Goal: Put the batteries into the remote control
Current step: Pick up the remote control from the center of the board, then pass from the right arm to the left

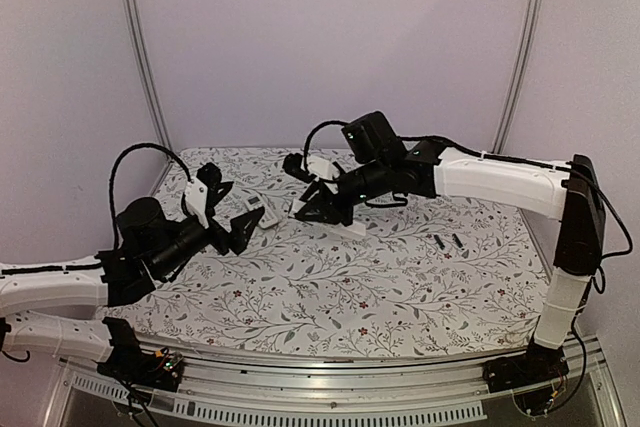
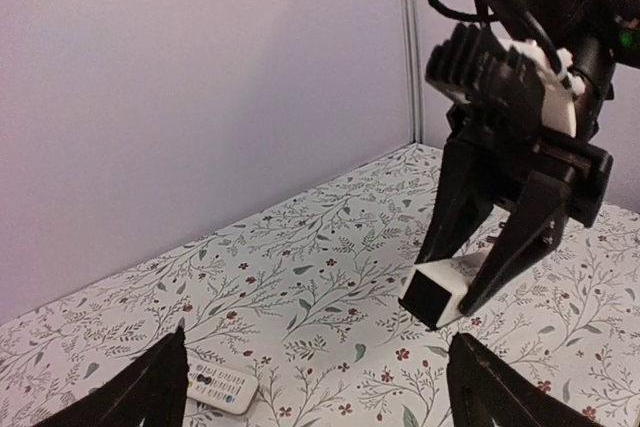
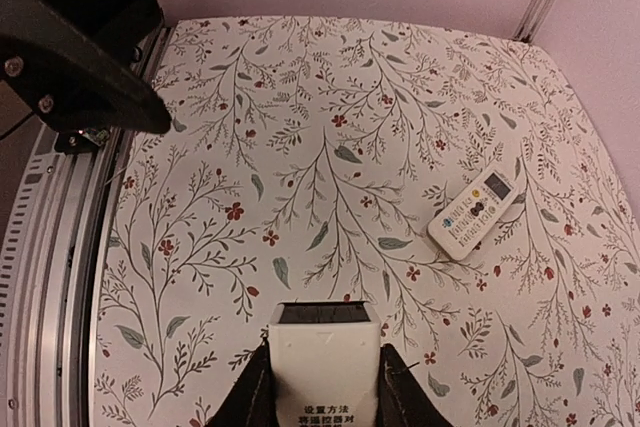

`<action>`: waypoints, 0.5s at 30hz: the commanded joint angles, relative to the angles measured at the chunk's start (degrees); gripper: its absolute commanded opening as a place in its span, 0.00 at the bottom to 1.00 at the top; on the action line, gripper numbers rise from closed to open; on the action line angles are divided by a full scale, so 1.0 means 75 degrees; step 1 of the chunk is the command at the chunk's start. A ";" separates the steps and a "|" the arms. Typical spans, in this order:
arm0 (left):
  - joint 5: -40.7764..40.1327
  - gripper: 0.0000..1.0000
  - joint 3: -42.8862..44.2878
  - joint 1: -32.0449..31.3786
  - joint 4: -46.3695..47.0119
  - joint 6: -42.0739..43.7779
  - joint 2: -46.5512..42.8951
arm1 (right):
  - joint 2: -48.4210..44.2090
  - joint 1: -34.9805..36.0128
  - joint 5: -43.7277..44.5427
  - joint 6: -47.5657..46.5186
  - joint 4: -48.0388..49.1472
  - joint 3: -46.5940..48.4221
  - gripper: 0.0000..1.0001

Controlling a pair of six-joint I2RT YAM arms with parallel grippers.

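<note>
My right gripper (image 1: 318, 209) is shut on the remote control (image 3: 322, 362), a white bar held back side up, printed text showing. Its dark open end (image 2: 432, 299) points away from the wrist, well above the table. In the left wrist view the right gripper (image 2: 480, 277) pinches the remote's sides. My left gripper (image 2: 318, 347) hangs open over the cloth with nothing between its fingers. It faces the held remote from the left. Two batteries (image 1: 440, 241) (image 1: 457, 240), small dark cylinders, lie on the table to the right, below the right arm.
A smaller white remote (image 1: 262, 217) with coloured buttons lies face up by the left gripper's fingers, the same smaller remote (image 3: 478, 212) (image 2: 222, 390) in both wrist views. A floral cloth (image 1: 330, 287) covers the table. Walls close off the back and sides; a metal rail (image 3: 40, 247) runs along the near edge.
</note>
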 commanded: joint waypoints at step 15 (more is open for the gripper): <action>0.4469 0.92 0.1373 -0.0217 0.4049 -0.0727 0.2348 | -0.2519 -0.0078 -0.2064 0.2316 0.3937 -0.0684 0.20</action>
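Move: The remote control, already clamped in the right fingers, lies about 16 cm to the right of the open left hand, roughly 2 cm ahead and 5 cm below. From the right hand, the left gripper is therefore some 16 cm to the left, 2 cm back and 5 cm higher. A second white remote lies on the table about 19 cm ahead of the left hand, level with it sideways and some 24 cm down. Right hand lifts the held remote some 20 cm, fingers tilting up; open left hand swings right towards it. ##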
